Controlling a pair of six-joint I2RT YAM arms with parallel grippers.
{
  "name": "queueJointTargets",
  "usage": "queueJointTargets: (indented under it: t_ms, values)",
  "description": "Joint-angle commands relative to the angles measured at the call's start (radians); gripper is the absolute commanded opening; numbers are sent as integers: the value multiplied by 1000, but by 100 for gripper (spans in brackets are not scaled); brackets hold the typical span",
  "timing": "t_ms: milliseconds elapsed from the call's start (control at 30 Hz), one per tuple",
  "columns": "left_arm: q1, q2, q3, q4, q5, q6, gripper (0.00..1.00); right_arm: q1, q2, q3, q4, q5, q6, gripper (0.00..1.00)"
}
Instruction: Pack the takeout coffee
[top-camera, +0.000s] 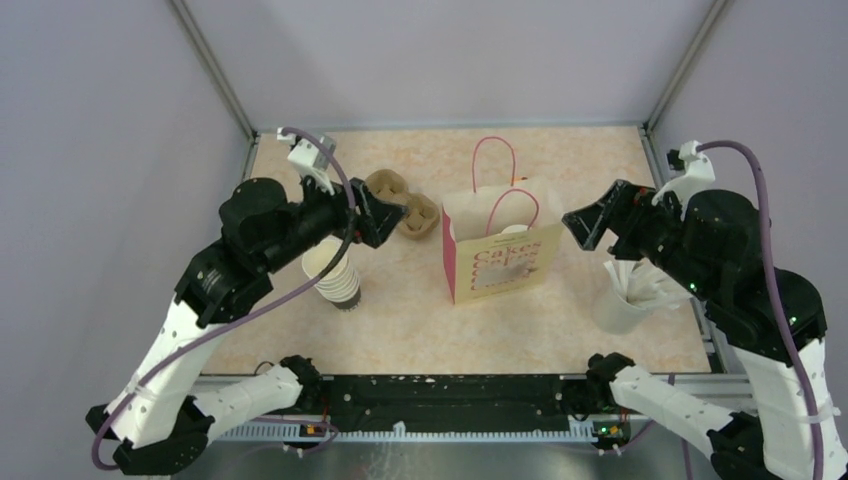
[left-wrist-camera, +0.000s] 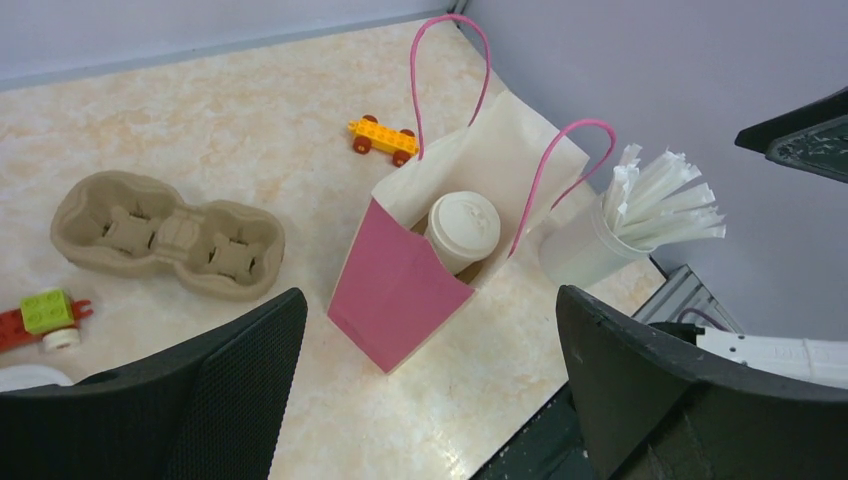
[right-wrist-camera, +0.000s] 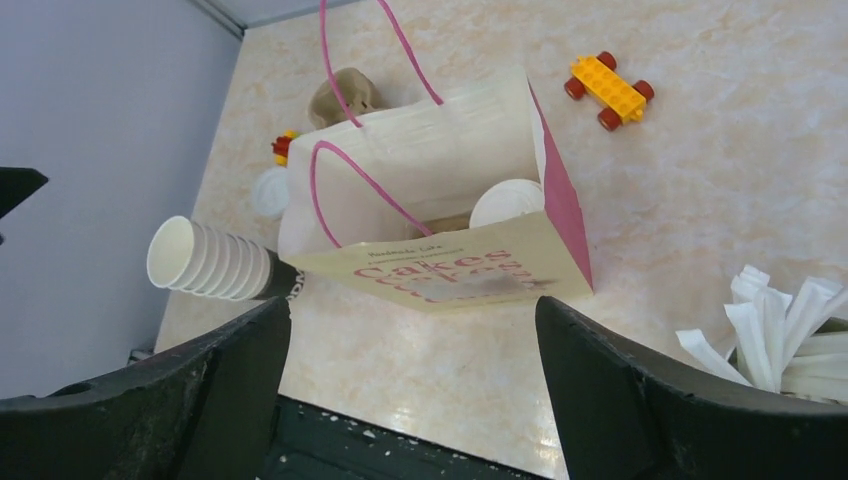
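The takeout coffee (left-wrist-camera: 465, 225), a small white cup with a round white lid, stands upright inside the pink and cream paper bag (left-wrist-camera: 400, 290). In the right wrist view its lid (right-wrist-camera: 507, 203) shows at the bag's (right-wrist-camera: 450, 265) right end. The bag (top-camera: 500, 258) stands in the middle of the table with its pink handles up. My left gripper (top-camera: 390, 215) hangs open to the bag's left, holding nothing. My right gripper (top-camera: 575, 228) hangs open just right of the bag's top, also holding nothing. Both wrist views show wide-set fingers (left-wrist-camera: 230, 390) (right-wrist-camera: 620, 390) with the bag in view between them.
A stack of lidless cups (top-camera: 335, 275) stands upright left of the bag. A brown pulp cup carrier (top-camera: 405, 205) sits behind it. A white cup of wrapped sticks (top-camera: 630, 295) stands at the right. A yellow toy car (right-wrist-camera: 608, 90), small bricks (left-wrist-camera: 45, 315) and a loose white lid (right-wrist-camera: 270, 192) lie about.
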Motion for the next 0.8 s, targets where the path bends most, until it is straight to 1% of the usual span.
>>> queueJointTargets:
  t_ms: [0, 167, 333, 433, 533, 633, 767]
  values:
    - [2, -121, -85, 8, -11, -50, 99, -13, -29, -47, -46, -2, -36, 90]
    - [2, -255, -234, -26, 10, -123, 99, -13, -140, -182, 10, -13, -69, 91]
    - [2, -338, -344, 53, 112, -178, 99, -13, -191, -273, 40, -41, 4, 91]
    - [3, -331, -376, 89, 185, -184, 99, -13, -212, -296, 95, -46, 16, 90]
    - [3, -292, -371, 83, 254, -173, 99, -13, -208, -290, 125, -37, 7, 90]
    - [3, -272, -349, 76, 264, -176, 99, -13, -180, -261, 134, -29, -2, 90]
    - [2, -293, -366, 109, 225, -163, 99, -13, -146, -254, 151, -48, -9, 90]
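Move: The paper bag, with a lidded cup inside, stands about 10 cm ahead of the left hand and 20 cm to its right, its middle some 30 cm lower; the cup stack is roughly 16 cm to that hand's left and 2 cm ahead, the egg-carton-like tray 26 cm ahead and 4 cm left. From the right hand the bag lies about 13 cm ahead and 8 cm left, 28 cm below; the straw cup is some 17 cm to that hand's right, nearly level with it. Down and back, the empty left hand sinks about 8 cm and draws back some 7 cm on its side of the bag, swinging out a little to its left and in again while its wrist tips down and turns clockwise, each some 10 degrees. The empty right hand drops about 7 cm beside the bag, easing slightly back, then rises again by 1 to 2 cm. Both keep their fingers wide open and touch nothing. ##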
